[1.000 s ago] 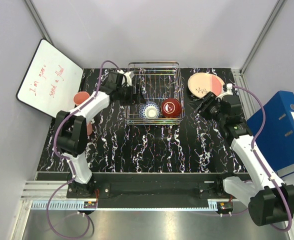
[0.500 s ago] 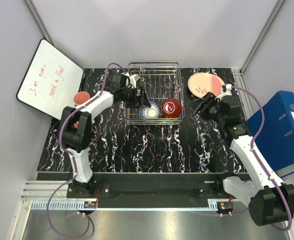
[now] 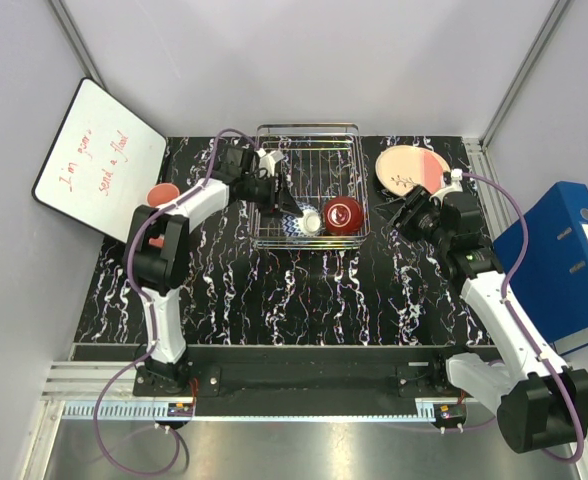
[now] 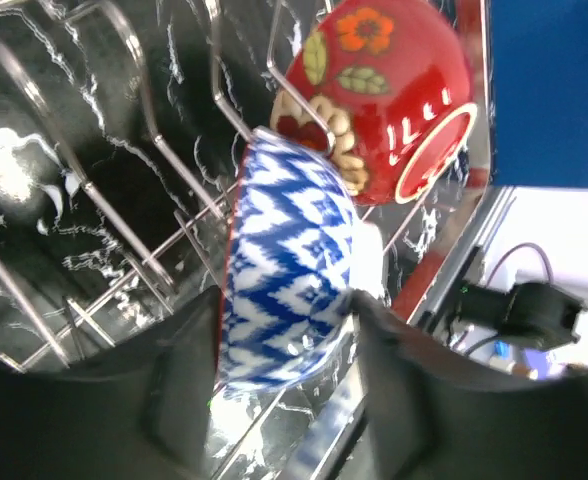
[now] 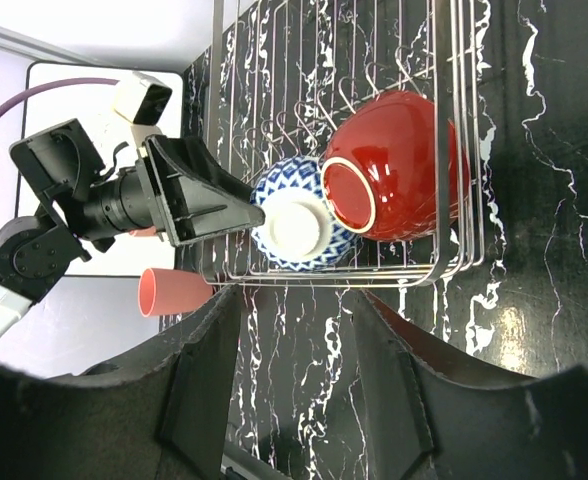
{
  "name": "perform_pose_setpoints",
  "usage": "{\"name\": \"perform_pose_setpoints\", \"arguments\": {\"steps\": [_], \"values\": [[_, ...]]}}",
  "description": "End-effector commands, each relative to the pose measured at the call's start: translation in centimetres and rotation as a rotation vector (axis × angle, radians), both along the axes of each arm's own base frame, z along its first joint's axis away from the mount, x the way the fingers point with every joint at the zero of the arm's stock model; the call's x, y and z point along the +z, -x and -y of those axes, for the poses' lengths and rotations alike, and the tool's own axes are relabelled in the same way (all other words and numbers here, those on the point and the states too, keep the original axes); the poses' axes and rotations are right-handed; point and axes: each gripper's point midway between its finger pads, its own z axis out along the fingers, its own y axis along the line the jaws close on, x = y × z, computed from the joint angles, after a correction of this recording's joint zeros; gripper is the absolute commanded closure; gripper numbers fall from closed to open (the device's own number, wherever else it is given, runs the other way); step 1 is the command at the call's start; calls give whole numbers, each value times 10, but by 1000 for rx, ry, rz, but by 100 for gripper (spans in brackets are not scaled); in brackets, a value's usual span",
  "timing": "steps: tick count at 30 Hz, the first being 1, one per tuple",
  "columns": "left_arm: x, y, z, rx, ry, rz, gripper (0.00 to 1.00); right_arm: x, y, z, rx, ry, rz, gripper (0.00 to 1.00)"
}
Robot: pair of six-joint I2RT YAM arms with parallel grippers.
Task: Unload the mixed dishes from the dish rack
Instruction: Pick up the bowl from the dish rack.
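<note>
The silver wire dish rack (image 3: pixel 309 150) stands at the back middle. In its front part the blue-white patterned bowl (image 3: pixel 308 219) lies tipped on its side against the glossy red bowl (image 3: pixel 343 215). My left gripper (image 3: pixel 286 207) reaches into the rack. In the left wrist view it (image 4: pixel 286 300) is closing on the patterned bowl (image 4: pixel 289 270), with the red bowl (image 4: pixel 384 90) behind. My right gripper (image 3: pixel 411 213) is open and empty, right of the rack; from it (image 5: pixel 296 300) I see both bowls. The pink-edged plate (image 3: pixel 412 168) lies on the table. The blue-edged plate is out of view.
One salmon cup (image 3: pixel 161 194) stands left of the rack. The other (image 5: pixel 174 291) stands upright near the rack's front left corner. A whiteboard (image 3: pixel 99 155) leans at far left. A blue binder (image 3: pixel 564 250) lies beyond the table's right edge.
My left gripper has moved right, deeper into the rack, and is closing around the patterned bowl. The bowl has tipped and slid toward the red bowl. The right arm has not moved.
</note>
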Motion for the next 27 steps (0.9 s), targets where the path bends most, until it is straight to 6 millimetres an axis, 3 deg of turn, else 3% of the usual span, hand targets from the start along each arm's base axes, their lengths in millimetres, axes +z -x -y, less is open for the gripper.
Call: {"name": "perform_pose_setpoints", "arguments": {"steps": [1,3,12,16,19,21,22,23,24,25,27], "values": [[-3,10,6,-61,22,21,62,10,-2,-9,33,-25,46,43],[-1,12,7,-65,29,24,73,8,-3,-10,36,-31,39,43],[5,20,13,-102,91,-1,100,4,0,-8,32,-29,37,44],[8,27,14,-115,120,-5,100,2,1,-8,31,-32,35,44],[25,28,12,-98,122,43,100,4,1,-8,31,-33,41,44],[51,29,10,-84,115,129,100,5,2,-9,33,-36,43,44],[57,27,9,-61,81,174,100,5,1,-9,33,-36,45,45],[79,29,7,-66,60,248,100,6,1,-8,32,-35,47,44],[82,23,2,-35,-3,291,100,5,1,-9,37,-35,43,45],[85,34,3,-53,-57,292,100,6,1,-9,37,-36,45,44],[108,26,-1,-42,-161,433,100,4,0,-10,38,-35,41,45]]}}
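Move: The left hand's half-open fingers point right and down at the rim of the blue-patterned bowl, whose middle is about 5 cm to the right, 2 cm back and 3 cm below. The red bowl sits some 13 cm right, 2 cm back and at much the same height as the blue one, and the rack's near rail runs roughly 9 cm back. From the waiting right hand the blue bowl is about 20 cm left, 3 cm ahead and 15 cm lower. The left hand closes its fingers from just over half open to nearly shut, pinching the near rim of the blue bowl, while it rises about 3 cm and eases back and to the right, the fingers levelling out by some 10 degrees. It pauses with the grip kept, then draws the bowl's rim farther back and up, about 4.5 cm each way in all, the levelling mostly undone again at the end. ##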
